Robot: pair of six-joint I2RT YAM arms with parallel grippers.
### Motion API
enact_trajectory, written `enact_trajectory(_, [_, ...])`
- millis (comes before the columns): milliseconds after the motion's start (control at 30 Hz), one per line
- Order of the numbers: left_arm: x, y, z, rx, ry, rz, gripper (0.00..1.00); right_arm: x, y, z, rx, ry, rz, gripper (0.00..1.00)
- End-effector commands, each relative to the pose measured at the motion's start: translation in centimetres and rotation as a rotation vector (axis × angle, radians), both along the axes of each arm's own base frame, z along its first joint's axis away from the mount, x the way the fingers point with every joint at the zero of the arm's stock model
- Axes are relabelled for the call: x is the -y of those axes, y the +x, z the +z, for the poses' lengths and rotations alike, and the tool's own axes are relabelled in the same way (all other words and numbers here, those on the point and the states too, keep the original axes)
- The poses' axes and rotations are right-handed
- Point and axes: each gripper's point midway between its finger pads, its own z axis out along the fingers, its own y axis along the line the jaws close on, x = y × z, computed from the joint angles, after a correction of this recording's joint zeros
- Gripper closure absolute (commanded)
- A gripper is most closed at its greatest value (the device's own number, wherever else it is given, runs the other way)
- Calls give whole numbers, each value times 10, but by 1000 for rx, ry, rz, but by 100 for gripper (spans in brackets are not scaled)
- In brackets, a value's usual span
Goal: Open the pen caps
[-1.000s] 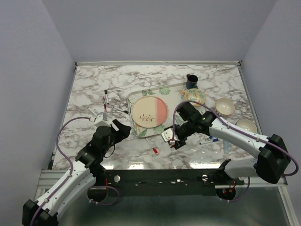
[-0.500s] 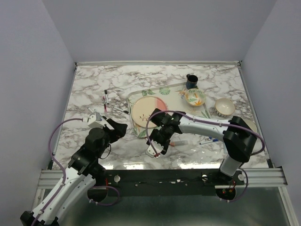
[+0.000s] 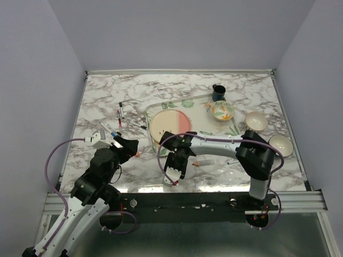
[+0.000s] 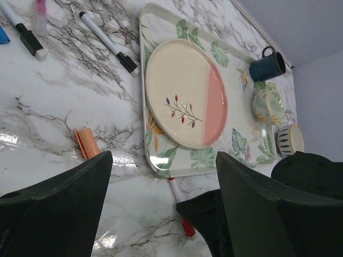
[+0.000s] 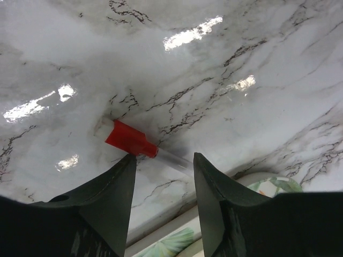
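Observation:
A white pen with a red pen cap [image 5: 131, 140] lies on the marble in front of the tray, its barrel [image 5: 174, 159] running back toward the tray. My right gripper [image 5: 163, 167] is open and low over it, one finger on each side of the barrel just behind the cap. From above, this gripper [image 3: 172, 174] hides most of that pen. My left gripper [image 4: 163, 158] is wide open and holds nothing, hovering left of the tray [image 4: 143, 96]. An orange cap [image 4: 86, 143] lies beyond its left finger. The same red-capped pen [image 4: 186, 227] shows low in the left wrist view.
A pink-and-cream plate [image 3: 170, 127] sits on the leafy tray [image 3: 153, 110], with a dark mug [image 3: 218, 92] and a bowl [image 3: 222, 111]. Two bowls [image 3: 256, 121] stand on the right. Black-capped markers [image 4: 110, 43] and blue pens [image 3: 110, 130] lie left; more pens [image 3: 202, 161] lie right.
My right arm swung left and toward the near edge, down over the red-capped pen, its jaws narrowing a little. My left arm drew back slightly to the left.

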Motion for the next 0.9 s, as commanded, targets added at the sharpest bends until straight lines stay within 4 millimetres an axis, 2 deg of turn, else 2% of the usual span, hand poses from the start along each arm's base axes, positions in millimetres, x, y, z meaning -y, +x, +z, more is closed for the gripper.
enact_trajectory(0, [-9,0,1,-3,9,46,13,-7,-8,-8,14,-41,58,48])
enact_trajectory(200, [-13,-3,4,1,7,55,13,-17,-27,-14,-47,-56,31,56])
enact_trajectory(400, [-19,-6,11,31,-2,75,13,-37,-43,-11,-114,-36,-91,63])
enact_trajectory(533, [-20,-7,14,43,-10,79,13,-53,-52,-9,-176,-36,-209,71])
enact_trajectory(700, [-20,-7,13,42,-8,77,13,-64,-49,-9,-194,-43,-331,76])
enact_trajectory(867, [-19,-7,13,46,-11,70,12,-52,-37,-21,-135,-75,-379,71])
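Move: The red-capped pen lies almost under the right fingers: its middle is about 2 cm ahead, 2 cm left and 1 cm below them, with the cap end pointing back and right. The orange marker lies some 13 cm right and 2 cm ahead, the loose orange cap about 15 cm left and 6 cm ahead, and the plate about 18 cm ahead and 2 cm left. From the left hand the pen is roughly 17 cm right, 2 cm back and 16 cm down. Leftward and back towards the near table edge, the right hand sweeps some 7 cm, staying low and level and ending with a stretch almost straight left. Its fingers close from about half open to a quarter around the barrel just beside the red cap, dragging the pen along, while the wrist turns nearly 20 degrees clockwise. ##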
